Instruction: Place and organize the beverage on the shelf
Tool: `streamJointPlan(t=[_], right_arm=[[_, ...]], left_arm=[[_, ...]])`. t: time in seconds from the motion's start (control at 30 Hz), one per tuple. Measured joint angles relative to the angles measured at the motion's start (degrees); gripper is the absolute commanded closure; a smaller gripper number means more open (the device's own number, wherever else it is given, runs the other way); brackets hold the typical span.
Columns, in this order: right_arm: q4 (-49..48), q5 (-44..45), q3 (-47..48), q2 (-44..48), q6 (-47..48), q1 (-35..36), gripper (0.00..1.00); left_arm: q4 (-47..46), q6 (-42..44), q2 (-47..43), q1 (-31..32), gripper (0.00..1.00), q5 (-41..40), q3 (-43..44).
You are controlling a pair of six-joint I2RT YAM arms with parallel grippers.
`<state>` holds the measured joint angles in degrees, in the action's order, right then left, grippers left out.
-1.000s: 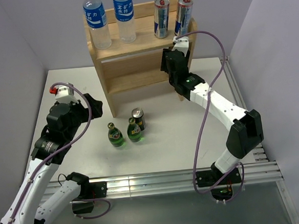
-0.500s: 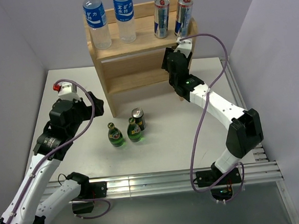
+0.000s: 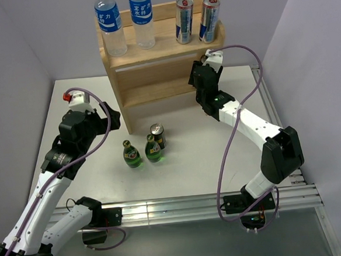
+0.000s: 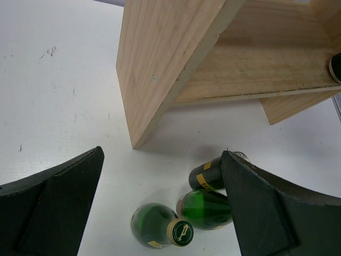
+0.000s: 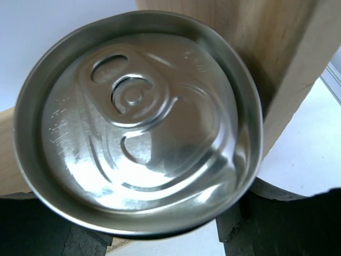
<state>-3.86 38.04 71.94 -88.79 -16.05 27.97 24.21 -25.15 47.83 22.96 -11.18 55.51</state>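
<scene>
The light-wood shelf [image 3: 153, 47] stands at the back; its side panel and lower board [image 4: 160, 58] fill the top of the left wrist view. My right gripper [image 3: 202, 95] hangs at the right end of the lower tier, shut on a silver-topped can [image 5: 138, 122] whose lid fills the right wrist view, jaws [image 5: 165, 237] at both sides. The can is hidden under the wrist in the top view. On the table in front stand two green bottles [image 3: 131, 155] [image 3: 154, 149] and a dark can [image 3: 157, 135]. My left gripper [image 3: 109, 120] is open above them [image 4: 162, 154], holding nothing.
Two water bottles [image 3: 109, 24] [image 3: 142, 18] and two cans [image 3: 184, 20] [image 3: 210, 18] stand on the shelf's top board. Grey walls close in left and right. An aluminium rail [image 3: 182, 208] runs along the near edge, with purple cables looping off both arms.
My right arm has shifted slightly right and down with the can beside the shelf's lower tier. My left arm has edged forward a little; both grips are unchanged.
</scene>
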Motion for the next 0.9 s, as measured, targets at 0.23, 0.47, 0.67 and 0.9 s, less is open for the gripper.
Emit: streamJointPlan(t=[0.23, 0.47, 0.67, 0.9], right_arm=[[0.5, -1.0, 0.0, -0.3, -2.2, 0.3, 0.09], [2.4, -2.1, 0.0, -0.6, -2.8, 0.4, 0.08], [2.6, -2.4, 0.0, -0.5, -3.3, 0.4, 0.01], [4.3, -2.9, -1.9, 2.1, -4.0, 0.8, 0.0]], left_arm=[[0.2, 0.0, -0.6, 0.0, 0.01, 0.0, 0.0], [0.5, -0.1, -2.2, 0.0, 0.01, 0.0, 0.0], [0.6, -0.1, -2.4, 0.0, 0.01, 0.0, 0.0], [1.2, -0.2, -4.2, 0.0, 0.01, 0.0, 0.0]])
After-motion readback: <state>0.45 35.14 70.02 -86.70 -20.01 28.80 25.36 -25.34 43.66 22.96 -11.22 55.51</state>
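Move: The right hand holds a black can at the right end of the lower shelf board; its standing spot is about 6 cm below that hand and some 1 cm farther out. The nearer silver can stands about 17 cm above the hand and 5 cm farther out; the other silver can is 7 cm left of that one. The table's black can lies roughly 16 cm back and 16 cm left of the hand. From the left hand, the spot is about 16 cm ahead, 27 cm right and 8 cm below. The right fingers let go of the black can, spreading from their part-open grip to fully wide, as the hand settles about 1.5 cm down and 1 cm left. It pauses there, then starts drawing back from the can and the shelf's right side panel by some 1.5 cm, the wrist barely turning. The empty left hand eases about 2 cm back and up, fingers still open. ##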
